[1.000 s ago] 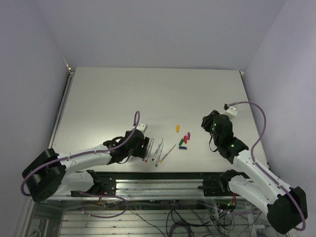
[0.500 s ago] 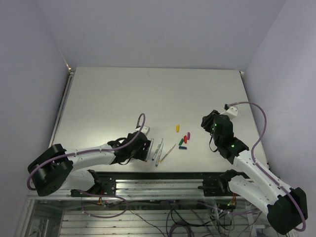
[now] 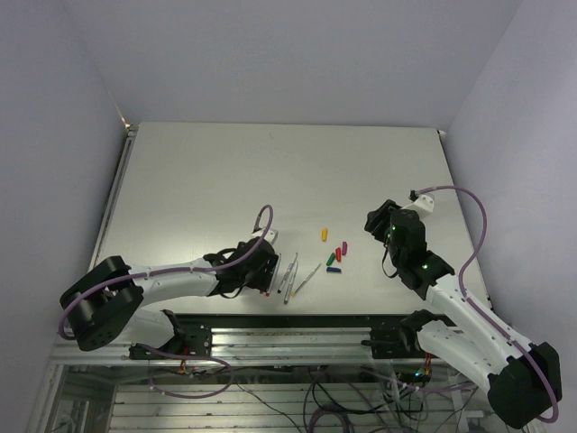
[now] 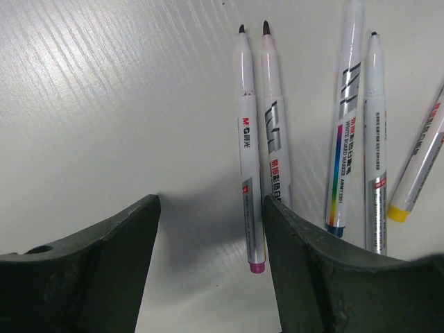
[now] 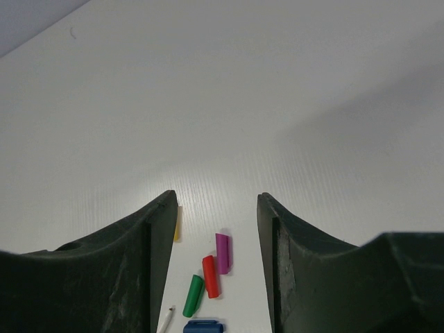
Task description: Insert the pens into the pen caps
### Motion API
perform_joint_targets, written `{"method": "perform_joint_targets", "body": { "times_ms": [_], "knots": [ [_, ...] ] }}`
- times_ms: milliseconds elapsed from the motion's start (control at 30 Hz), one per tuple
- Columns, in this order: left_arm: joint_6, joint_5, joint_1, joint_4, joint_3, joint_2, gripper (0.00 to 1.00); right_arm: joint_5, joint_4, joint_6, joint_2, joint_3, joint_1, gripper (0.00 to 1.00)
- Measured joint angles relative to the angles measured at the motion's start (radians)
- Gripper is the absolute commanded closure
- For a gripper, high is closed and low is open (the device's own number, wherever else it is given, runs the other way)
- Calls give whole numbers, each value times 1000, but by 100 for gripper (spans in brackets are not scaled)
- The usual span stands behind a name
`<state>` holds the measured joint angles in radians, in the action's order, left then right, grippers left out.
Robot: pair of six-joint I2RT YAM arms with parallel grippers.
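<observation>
Several grey-silver pens [image 3: 290,275] lie side by side near the table's front edge. In the left wrist view the purple-ended pen [image 4: 248,152] lies just inside my right finger, with its neighbour [image 4: 274,125] partly under that finger. My left gripper [image 4: 211,208] is open low over the table, holding nothing. The pen caps lie to the right: yellow [image 3: 324,234], red [image 3: 339,253], green [image 3: 331,259], blue [image 3: 334,269]. My right gripper [image 5: 215,201] is open above and short of the purple cap [image 5: 222,253], red cap [image 5: 210,276] and green cap [image 5: 193,295].
Further pens, one with a blue end [image 4: 345,118] and one with a yellow end [image 4: 420,166], lie right of my left gripper. The table's front edge [image 3: 297,313] runs just below the pens. A pen tip [image 5: 166,320] points at the green cap [image 5: 203,326].
My left gripper has come down slightly at the left end of the pen row. My right gripper's fingers have spread wider; that arm has stayed in place.
</observation>
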<state>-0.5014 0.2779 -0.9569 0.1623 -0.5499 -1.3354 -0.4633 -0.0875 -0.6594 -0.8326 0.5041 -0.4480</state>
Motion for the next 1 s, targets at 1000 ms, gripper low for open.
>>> {"method": "perform_joint_targets", "body": {
  "times_ms": [1000],
  "knots": [
    [-79, 64, -4, 56, -124, -147, 62, -16, -20, -2, 22, 0, 0, 46]
  ]
}}
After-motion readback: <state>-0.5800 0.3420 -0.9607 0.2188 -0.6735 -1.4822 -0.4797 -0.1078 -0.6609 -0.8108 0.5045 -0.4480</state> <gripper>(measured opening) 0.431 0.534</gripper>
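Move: The leftmost pen, the one with the magenta end, has its middle about 3 cm ahead of the open left hand, 3 cm to its right and 1 cm below. The striped pen lies against its right side, 1 cm farther right. The rainbow-band pen is about 2 cm ahead of the hand and 8 cm right, and the black-tipped pen level with it and 9 cm right. From the right hand, the magenta-ended pen is some 30 cm left, 9 cm back and 15 cm lower. The left hand narrows its fingers from about three quarters open to a bit under half open, low over the table around the rear part of the magenta-ended pen, its right finger working in between this pen and the striped one. Meanwhile it edges forward along the pen by roughly 1.5 cm, first a touch left and then about 1 cm right overall, sinking slightly and turning some 5 degrees counter-clockwise; the left finger comes up close beside the pen, but the fingers don't yet shut on it. ##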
